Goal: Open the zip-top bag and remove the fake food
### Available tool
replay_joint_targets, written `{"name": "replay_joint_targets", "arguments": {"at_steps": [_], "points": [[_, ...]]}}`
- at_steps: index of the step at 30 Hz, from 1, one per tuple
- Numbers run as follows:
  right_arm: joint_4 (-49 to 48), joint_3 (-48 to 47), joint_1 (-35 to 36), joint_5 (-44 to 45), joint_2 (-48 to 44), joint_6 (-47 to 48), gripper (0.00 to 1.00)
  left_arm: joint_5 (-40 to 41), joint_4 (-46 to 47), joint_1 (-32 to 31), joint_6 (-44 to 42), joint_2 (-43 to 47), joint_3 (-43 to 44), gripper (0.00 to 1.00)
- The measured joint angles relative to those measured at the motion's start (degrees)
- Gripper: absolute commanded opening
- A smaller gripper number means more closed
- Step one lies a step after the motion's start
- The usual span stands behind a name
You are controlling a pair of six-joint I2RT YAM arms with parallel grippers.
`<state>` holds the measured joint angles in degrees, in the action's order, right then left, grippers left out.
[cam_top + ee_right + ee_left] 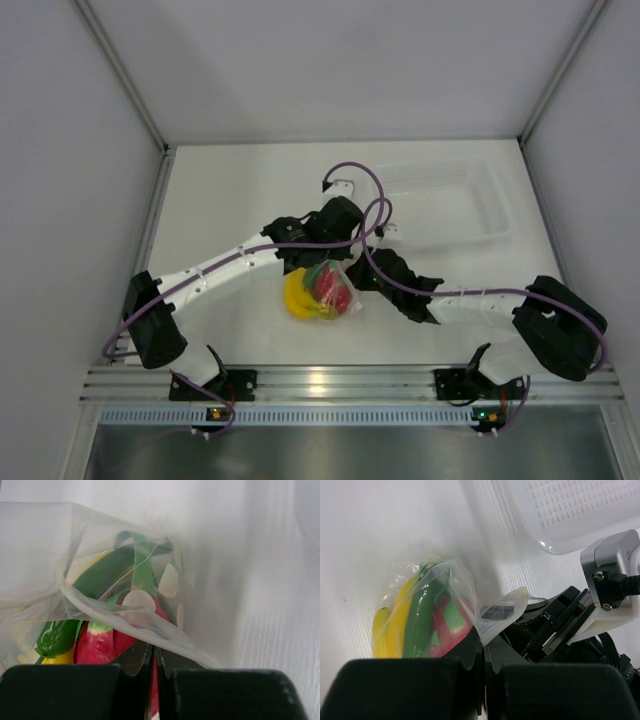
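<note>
The zip-top bag (322,290) lies on the white table between both arms. The fake food is still inside it: a yellow banana bunch (298,298), a red fruit (333,288) and a green piece (417,625). My left gripper (487,647) is shut on a fold of the bag's top edge, just right of the red fruit (455,625). My right gripper (155,655) is shut on the bag's zip strip (125,615), with the red fruit (102,642) right behind it. Seen from above, both grippers meet at the bag's upper right side.
A rigid clear plastic tray (450,200) stands at the back right, close behind the grippers; its corner (570,520) shows in the left wrist view. The right arm's wrist (610,575) hangs close to the left gripper. White walls enclose the table.
</note>
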<state>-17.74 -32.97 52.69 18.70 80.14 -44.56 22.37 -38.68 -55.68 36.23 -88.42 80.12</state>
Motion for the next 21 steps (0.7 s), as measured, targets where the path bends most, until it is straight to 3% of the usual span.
{"name": "replay_joint_targets", "arguments": {"at_steps": [14,17,19,21], "points": [[10.7,-4.3,0.0,0.1,-4.8,6.4,0.01,1.1,0.1,0.0,-0.2,-0.3,0.0,0.00],[10.3,-4.7,0.1,-3.1,-4.8,7.1,0.13,1.1,0.1,0.0,-0.2,-0.3,0.0,0.00],[10.1,-4.6,0.3,-6.0,-4.8,7.7,0.28,1.1,0.1,0.0,-0.2,-0.3,0.0,0.00],[10.0,-4.6,0.5,-8.2,-5.0,8.4,0.35,1.1,0.1,0.0,-0.2,-0.3,0.0,0.00]]}}
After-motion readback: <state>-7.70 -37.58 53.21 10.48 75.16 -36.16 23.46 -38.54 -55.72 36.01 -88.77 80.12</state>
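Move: The red fake food in the bag lies roughly 3 cm back and 4 cm left of my right fingertips, some 5 cm below them. Beside it, the green fake food is about 9 cm to the left and 1 cm back, and the yellow fake food about 12 cm left and 4 cm back, both some 5 cm below. From my left hand, the red fake food lies about 3 cm back, 4 cm left and 16 cm down. With my left hand still pinching the bag's mouth, I lift my shut right fingers about 2.5 cm, easing slightly right and back and seemingly tugging the bag's rim up. Then I open them about a third, letting the rim go, while swinging some 2 cm back and left over the mouth, the wrist turning about 10 degrees counter-clockwise. ##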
